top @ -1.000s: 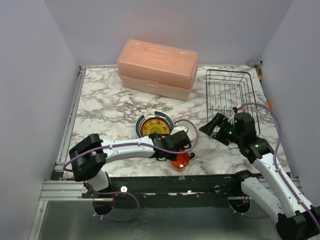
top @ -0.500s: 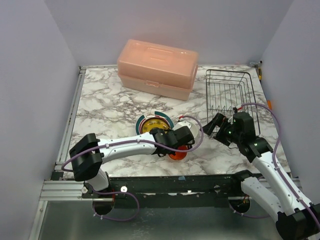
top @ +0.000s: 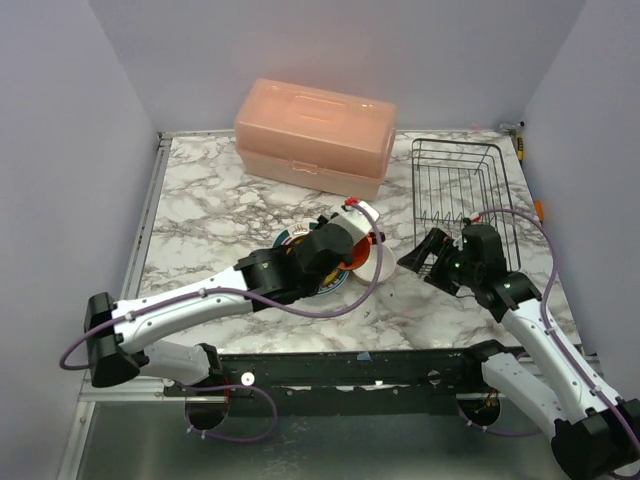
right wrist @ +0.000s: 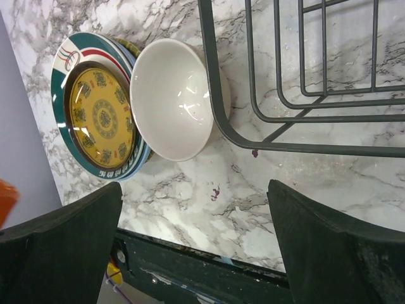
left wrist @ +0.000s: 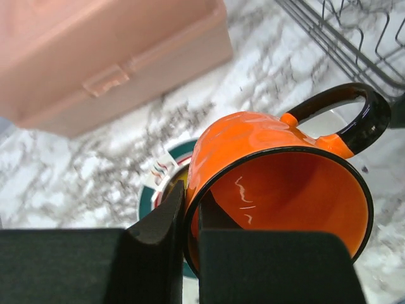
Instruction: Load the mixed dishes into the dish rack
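Observation:
My left gripper [left wrist: 192, 193] is shut on the rim of the glossy orange mug [left wrist: 278, 171], one finger inside and one outside. The mug hangs tilted in the air, its black handle [left wrist: 354, 114] toward the dish rack [left wrist: 354, 31]. In the top view the mug [top: 358, 250] hovers over the plate stack [top: 292, 240], which the arm partly hides. My right gripper [right wrist: 193, 190] stands open and empty above the marble beside the black wire dish rack [right wrist: 214, 82]. The cream-white bowl [right wrist: 171, 98] leans on the yellow patterned plate [right wrist: 101, 117], close to the rack's corner.
The big pink lidded box [top: 315, 138] stands at the back of the table, left of the rack [top: 460, 190]. Grey walls close in on both sides. The table's front edge has a black rail [right wrist: 190, 253].
The left gripper closed on the mug near the front edge, then lifted it up and back over the plates toward the rack. The right arm has barely moved.

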`<state>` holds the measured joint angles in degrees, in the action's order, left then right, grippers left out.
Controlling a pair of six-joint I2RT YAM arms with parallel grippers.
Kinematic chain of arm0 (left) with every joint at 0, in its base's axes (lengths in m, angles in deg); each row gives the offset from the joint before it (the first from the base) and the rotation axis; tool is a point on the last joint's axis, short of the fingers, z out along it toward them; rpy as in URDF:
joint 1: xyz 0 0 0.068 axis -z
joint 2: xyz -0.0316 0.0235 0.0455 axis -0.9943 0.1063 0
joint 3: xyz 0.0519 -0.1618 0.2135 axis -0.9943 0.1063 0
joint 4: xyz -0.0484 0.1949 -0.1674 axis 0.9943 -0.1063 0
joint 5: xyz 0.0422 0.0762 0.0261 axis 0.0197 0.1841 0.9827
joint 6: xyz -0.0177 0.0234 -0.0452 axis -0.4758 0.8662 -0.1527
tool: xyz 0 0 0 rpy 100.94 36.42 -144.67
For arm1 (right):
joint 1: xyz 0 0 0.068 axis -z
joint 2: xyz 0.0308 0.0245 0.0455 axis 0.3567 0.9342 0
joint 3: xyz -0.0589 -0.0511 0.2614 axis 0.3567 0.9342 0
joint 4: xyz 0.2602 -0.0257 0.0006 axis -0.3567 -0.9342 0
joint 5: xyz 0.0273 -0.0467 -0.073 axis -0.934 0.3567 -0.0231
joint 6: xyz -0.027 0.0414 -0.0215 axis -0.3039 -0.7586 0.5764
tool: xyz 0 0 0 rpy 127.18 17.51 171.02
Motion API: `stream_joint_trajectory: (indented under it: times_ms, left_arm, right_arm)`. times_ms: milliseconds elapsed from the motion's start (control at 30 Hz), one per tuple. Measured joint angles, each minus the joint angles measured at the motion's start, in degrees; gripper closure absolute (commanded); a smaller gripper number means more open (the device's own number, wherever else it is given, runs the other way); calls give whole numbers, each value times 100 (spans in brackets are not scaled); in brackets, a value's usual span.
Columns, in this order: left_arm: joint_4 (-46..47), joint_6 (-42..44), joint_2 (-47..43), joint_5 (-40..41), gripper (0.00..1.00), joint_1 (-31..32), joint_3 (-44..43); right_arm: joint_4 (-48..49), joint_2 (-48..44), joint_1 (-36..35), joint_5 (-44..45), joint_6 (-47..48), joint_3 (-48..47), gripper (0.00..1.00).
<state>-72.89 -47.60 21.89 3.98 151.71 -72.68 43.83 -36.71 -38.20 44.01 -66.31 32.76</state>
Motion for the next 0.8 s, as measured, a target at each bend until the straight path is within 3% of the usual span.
stream_joint_trajectory:
  times_ms: [367,633,800]
  left_arm:
    - [3025,1746,-1840,155,100,-90,2583]
    - [4046,2350,-2024,205,100,-90,2874]
    - [4315,2719,-1989,247,100,-90,2876]
  right_arm:
    - [254,448,-2,-776,-164,0,0]
    - [708,1287,-2,-1624,-216,-149,0]
    - [763,1764,-2,-2483,-146,-820,2]
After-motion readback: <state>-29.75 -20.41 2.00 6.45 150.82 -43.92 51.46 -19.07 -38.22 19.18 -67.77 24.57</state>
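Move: The left hand already pinches the orange mug's rim, the mug's middle some 4 cm to its right and 1 cm ahead. From the open right hand the mug is about 12 cm left, 1 cm ahead and 10 cm higher. The white bowl stands 7 cm left of the right hand, level with it fore and aft, 11 cm below; the stacked plates 22 cm left, 1 cm ahead, 13 cm below; the dish rack's middle 12 cm ahead, 13 cm right, 9 cm below. Left hand tilts the held mug up 25 degrees, drawing it left; open right hand follows about 7 cm left. ##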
